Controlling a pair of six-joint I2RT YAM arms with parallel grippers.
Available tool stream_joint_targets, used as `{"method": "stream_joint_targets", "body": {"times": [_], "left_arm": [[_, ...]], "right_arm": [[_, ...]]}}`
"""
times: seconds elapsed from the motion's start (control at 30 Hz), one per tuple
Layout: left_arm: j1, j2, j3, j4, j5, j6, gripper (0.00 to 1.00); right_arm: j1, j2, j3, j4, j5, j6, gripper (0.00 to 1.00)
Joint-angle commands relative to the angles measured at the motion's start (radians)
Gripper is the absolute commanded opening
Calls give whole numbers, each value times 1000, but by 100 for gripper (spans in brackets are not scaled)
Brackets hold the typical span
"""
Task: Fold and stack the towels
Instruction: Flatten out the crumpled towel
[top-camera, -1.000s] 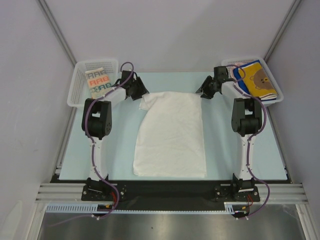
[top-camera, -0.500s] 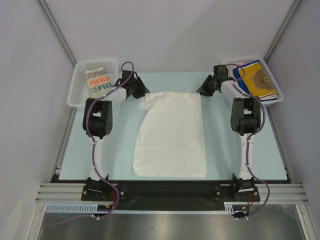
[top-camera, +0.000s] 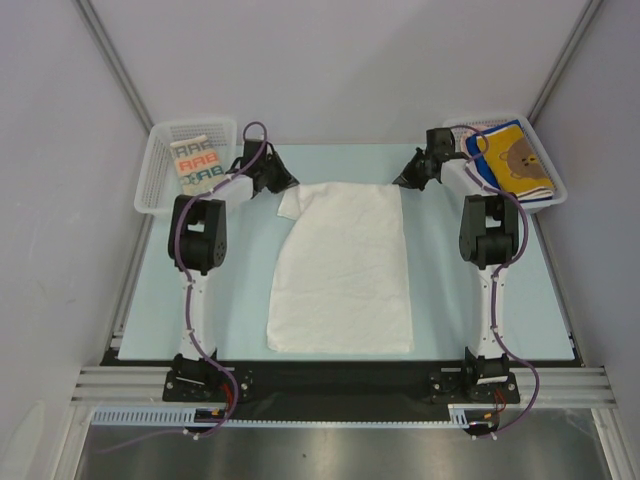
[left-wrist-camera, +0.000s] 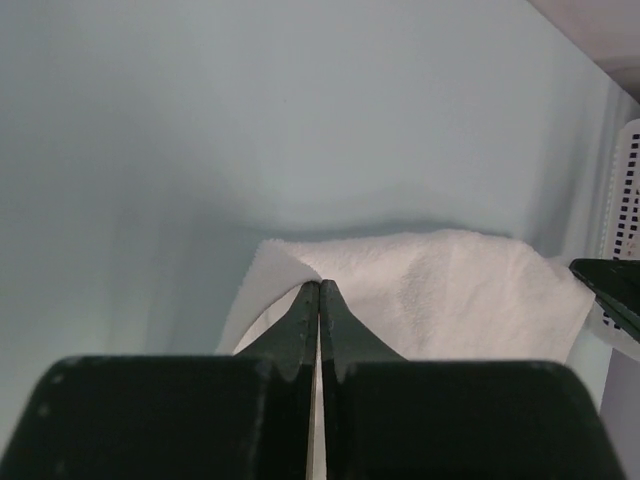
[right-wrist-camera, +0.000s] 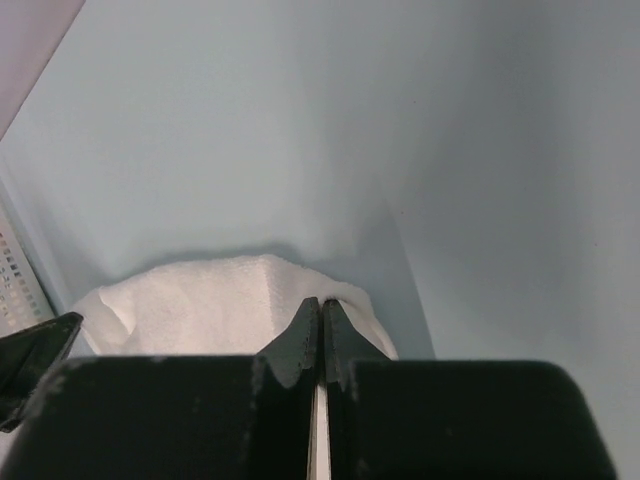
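Observation:
A plain white towel (top-camera: 342, 270) lies spread on the pale blue table, its far edge between the two grippers. My left gripper (top-camera: 283, 184) is shut on the towel's far left corner (left-wrist-camera: 420, 300); the black fingers (left-wrist-camera: 300, 325) pinch the cloth. At the far right corner (right-wrist-camera: 200, 305) my right gripper (top-camera: 403, 181) is likewise shut on the cloth, fingers (right-wrist-camera: 340, 335) pressed together. A cream towel with colourful lettering (top-camera: 194, 163) lies in the left basket. The right basket holds a yellow-orange towel with a brown bear (top-camera: 512, 157).
White mesh baskets stand at the far left (top-camera: 160, 160) and far right (top-camera: 548, 190) corners of the table (top-camera: 240, 310). Grey walls close in on the sides and back. The arm bases sit on the black rail (top-camera: 340, 380) at the near edge.
Both grippers have closed from open onto the white towel's far corners. The far left corner has stayed in place, still folded over.

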Motion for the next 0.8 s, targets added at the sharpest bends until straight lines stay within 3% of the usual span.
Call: {"method": "stream_joint_targets", "body": {"times": [0.0, 0.27, 0.47, 0.77], "left_arm": [[22, -62, 35, 108, 59, 9, 0], [83, -137, -3, 315, 269, 53, 0], [108, -123, 32, 373, 460, 72, 0], [143, -125, 18, 447, 612, 41, 0]], "right_arm": [[-8, -61, 15, 45, 2, -51, 0], [-18, -203, -119, 154, 39, -125, 0], [-16, -285, -218, 223, 30, -161, 0], [-15, -374, -321, 282, 33, -197, 0]]}}
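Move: Pinched at its far edge by both grippers, the white towel stretches back towards the bases. Its middle lies about 21 cm back and 10 cm right of the left hand, and 21 cm back and 12 cm left of the right hand, some 3 cm below both. The left basket stands roughly 25 cm left and 4 cm ahead of the left hand; the right basket is some 25 cm right and 5 cm ahead of the right hand. Raising the towel's far edge off the table, the left hand leads, climbing about 12 cm with a small forward sway that turns back, while its fingers tip upward and swing clockwise, some 30 degrees in all. The right hand follows a little later, rising roughly 8 cm and easing slightly back and right as its fingers tip up. Both grippers keep their shut pinch. ##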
